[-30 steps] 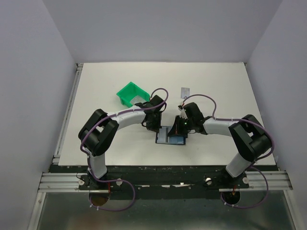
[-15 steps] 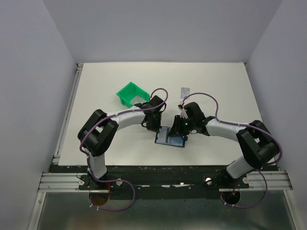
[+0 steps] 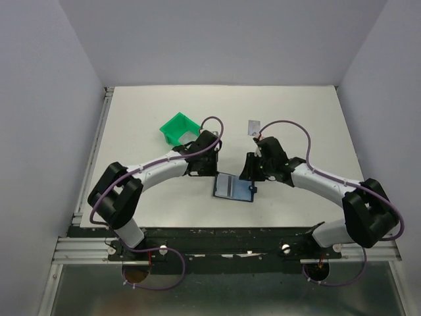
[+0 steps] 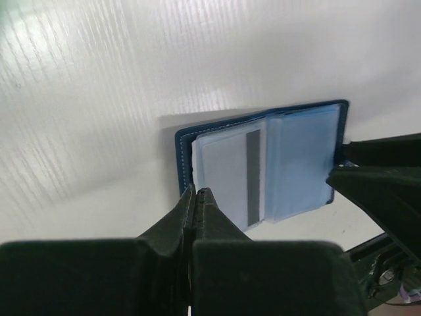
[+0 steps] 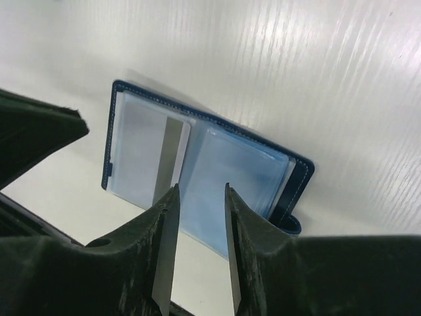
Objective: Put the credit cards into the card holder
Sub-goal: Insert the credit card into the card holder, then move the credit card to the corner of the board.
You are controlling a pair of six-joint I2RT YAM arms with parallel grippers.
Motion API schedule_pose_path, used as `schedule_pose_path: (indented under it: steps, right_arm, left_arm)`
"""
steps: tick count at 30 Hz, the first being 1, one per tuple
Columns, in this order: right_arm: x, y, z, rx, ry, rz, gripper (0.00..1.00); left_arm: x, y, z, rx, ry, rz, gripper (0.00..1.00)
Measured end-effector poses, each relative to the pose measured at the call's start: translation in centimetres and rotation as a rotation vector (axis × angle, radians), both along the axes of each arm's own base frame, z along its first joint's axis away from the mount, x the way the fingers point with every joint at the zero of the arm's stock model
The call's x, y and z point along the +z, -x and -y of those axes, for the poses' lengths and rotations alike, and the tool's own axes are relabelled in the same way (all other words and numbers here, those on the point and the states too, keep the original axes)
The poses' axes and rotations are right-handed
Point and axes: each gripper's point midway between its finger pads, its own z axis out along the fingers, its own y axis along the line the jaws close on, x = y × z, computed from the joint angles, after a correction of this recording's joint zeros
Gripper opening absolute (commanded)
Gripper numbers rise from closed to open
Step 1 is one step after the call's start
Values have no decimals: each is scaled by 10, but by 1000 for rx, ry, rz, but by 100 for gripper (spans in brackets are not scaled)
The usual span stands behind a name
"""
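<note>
The dark blue card holder (image 3: 242,192) lies open on the white table between my two grippers. A pale grey credit card (image 4: 227,172) with a dark stripe sits under the clear sleeve of its left half (image 5: 146,155). The sleeve on the other half (image 5: 227,184) looks empty. A second credit card (image 3: 253,126) lies flat farther back on the table. My left gripper (image 4: 196,191) is shut on nothing, its tips just off the holder's near left edge. My right gripper (image 5: 200,191) is open above the holder's middle, nothing between its fingers.
A green plastic bin (image 3: 179,128) stands at the back left, close behind the left arm's wrist. Grey walls enclose the table on three sides. A metal rail (image 3: 92,151) runs along the table's left edge.
The right gripper has opened and lifted back to the right. The left gripper, still shut, has risen. The holder now lies uncovered with the striped card in it.
</note>
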Motion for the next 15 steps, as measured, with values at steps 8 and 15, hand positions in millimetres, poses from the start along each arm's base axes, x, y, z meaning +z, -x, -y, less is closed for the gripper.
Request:
schedule_pose_path:
  steps: [8, 15]
  right_arm:
    - [38, -63, -4, -65, 36, 118, 44]
    - [58, -150, 12, -183, 33, 170, 46]
  left_arm:
    - [51, -19, -5, 46, 61, 163, 0]
    - [64, -56, -36, 134, 51, 206, 10]
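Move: Both hands are empty and already clear of the open card holder. From the left hand, the green tray lies about 22 cm ahead, 13 cm to the left and 3 cm below, while the holder's middle is roughly 8 cm right, 2 cm back and 4 cm lower. From the right hand, the loose VIP card lies some 27 cm ahead, 3 cm right and 5 cm down; the holder is about 5 cm left, 1 cm back and 4 cm below. The right hand sweeps fast forward some 15 cm over the bare table towards the loose VIP card while climbing about 6 cm, its fingers staying half open as the wrist swings some 10 degrees clockwise and its fingertips tilt forward. The left hand, fingers still all but shut, first goes nearly straight up about 5 cm from beside the holder, then turns forward and left, some 5 cm forward in all, towards the green tray, its fingertips also tilting forward about 10 degrees; neither touches anything. ##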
